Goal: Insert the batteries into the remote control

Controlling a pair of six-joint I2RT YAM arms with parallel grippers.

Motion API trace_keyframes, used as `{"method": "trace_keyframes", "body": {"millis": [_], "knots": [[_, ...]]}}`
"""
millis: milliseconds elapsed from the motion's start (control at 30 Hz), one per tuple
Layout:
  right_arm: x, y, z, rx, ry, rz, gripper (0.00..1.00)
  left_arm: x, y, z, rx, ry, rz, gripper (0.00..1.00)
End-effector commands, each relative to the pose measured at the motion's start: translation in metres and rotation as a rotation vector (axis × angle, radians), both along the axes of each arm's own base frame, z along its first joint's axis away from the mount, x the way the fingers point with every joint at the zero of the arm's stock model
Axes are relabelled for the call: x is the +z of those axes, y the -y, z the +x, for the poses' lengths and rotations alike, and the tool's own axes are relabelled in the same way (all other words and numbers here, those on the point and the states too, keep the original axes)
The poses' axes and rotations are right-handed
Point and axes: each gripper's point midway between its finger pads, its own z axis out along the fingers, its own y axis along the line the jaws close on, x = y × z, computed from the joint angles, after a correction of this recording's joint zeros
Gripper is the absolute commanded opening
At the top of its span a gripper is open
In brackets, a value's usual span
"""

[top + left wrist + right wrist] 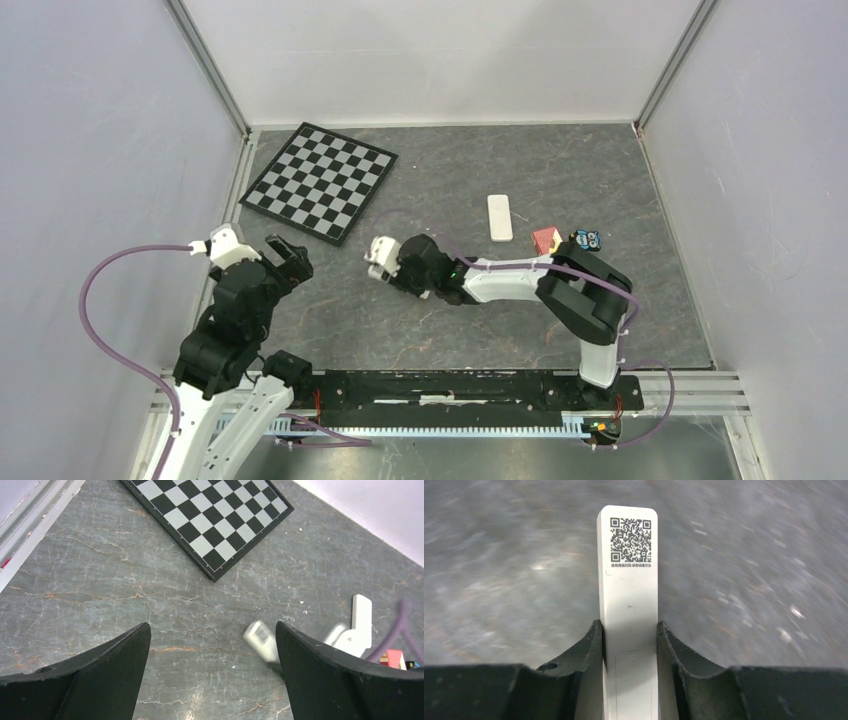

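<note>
My right gripper [630, 630] is shut on the white remote control [628, 580], with both fingers pressed against its long sides. The remote's plain back faces the camera, showing a QR code near the far end and the outline of the battery cover between the jaws. In the top view that gripper [385, 268] sits low at the table's middle. From the left wrist the remote [261, 639] shows blurred. My left gripper [212, 630] is open over bare table, left of the remote [290, 258]. I cannot make out the batteries in any view.
A chessboard [320, 180] lies at the back left. A flat white slab [500, 217] lies behind the right arm, with a small red box [545, 238] and a blue-black item [590, 238] to its right. Walls enclose the table on three sides.
</note>
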Motion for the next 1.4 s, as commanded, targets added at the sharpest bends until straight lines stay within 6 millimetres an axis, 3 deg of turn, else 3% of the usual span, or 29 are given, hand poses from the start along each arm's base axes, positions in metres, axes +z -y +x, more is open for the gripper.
{"method": "trace_keyframes", "body": {"millis": [0, 100, 200, 267, 567, 633, 733, 867, 1000, 1167, 1367], "knots": [[0.066, 0.036, 0.067, -0.427, 0.122, 0.195, 0.15, -0.004, 0.004, 0.004, -0.041, -0.007, 0.039, 1.0], [0.066, 0.088, 0.095, -0.717, 0.126, 0.198, 0.16, -0.009, 0.01, 0.006, -0.062, -0.027, 0.025, 1.0], [0.053, 0.136, 0.115, -0.955, 0.092, 0.182, 0.19, -0.012, 0.019, 0.008, -0.099, -0.041, 0.005, 1.0], [0.041, 0.153, 0.123, -1.036, 0.053, 0.177, 0.21, -0.015, 0.026, 0.01, -0.129, -0.051, -0.007, 1.0], [0.011, 0.158, 0.144, -1.059, -0.035, 0.129, 0.27, -0.017, 0.059, 0.011, -0.307, -0.057, -0.053, 1.0], [0.006, 0.156, 0.147, -1.06, -0.051, 0.113, 0.32, -0.021, 0.063, 0.011, -0.324, -0.071, -0.059, 1.0], [0.002, 0.159, 0.145, -1.074, -0.066, 0.082, 0.53, -0.025, 0.065, 0.01, -0.326, -0.117, -0.063, 1.0], [0.026, 0.149, 0.141, -1.01, -0.094, 0.156, 0.69, -0.023, 0.062, 0.006, -0.314, -0.166, -0.055, 1.0], [0.07, 0.151, 0.131, -0.961, -0.076, 0.236, 0.79, -0.01, 0.053, -0.004, -0.29, -0.163, -0.041, 1.0], [0.119, 0.19, 0.097, -0.974, -0.011, 0.294, 0.86, 0.012, 0.044, -0.024, -0.306, -0.131, -0.022, 1.0], [0.169, 0.274, 0.042, -1.088, 0.114, 0.31, 0.98, 0.046, 0.03, -0.055, -0.287, -0.062, -0.058, 1.0]]}}
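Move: Right hand, still gripping the slim remote barely above the table: its set-down spot lies about 15 cm ahead and 16 cm to the right, just below. The white remote stands about 20 cm ahead and 25 cm right of the hand, so beyond that spot to the right; the red box is some 13 cm ahead and 38 cm right. From the left hand the spot is roughly 21 cm ahead, 36 cm right and 23 cm down. Swinging right and forward by about 17 and 14 cm in a low arc, the right hand carries the slim remote towards the white remote, turning some 60 degrees clockwise, lowers it to the table, opens, then climbs away about 16 cm, drawing back and right. The empty left hand dips and drifts right with a slight clockwise turn, then rises and backs off. ##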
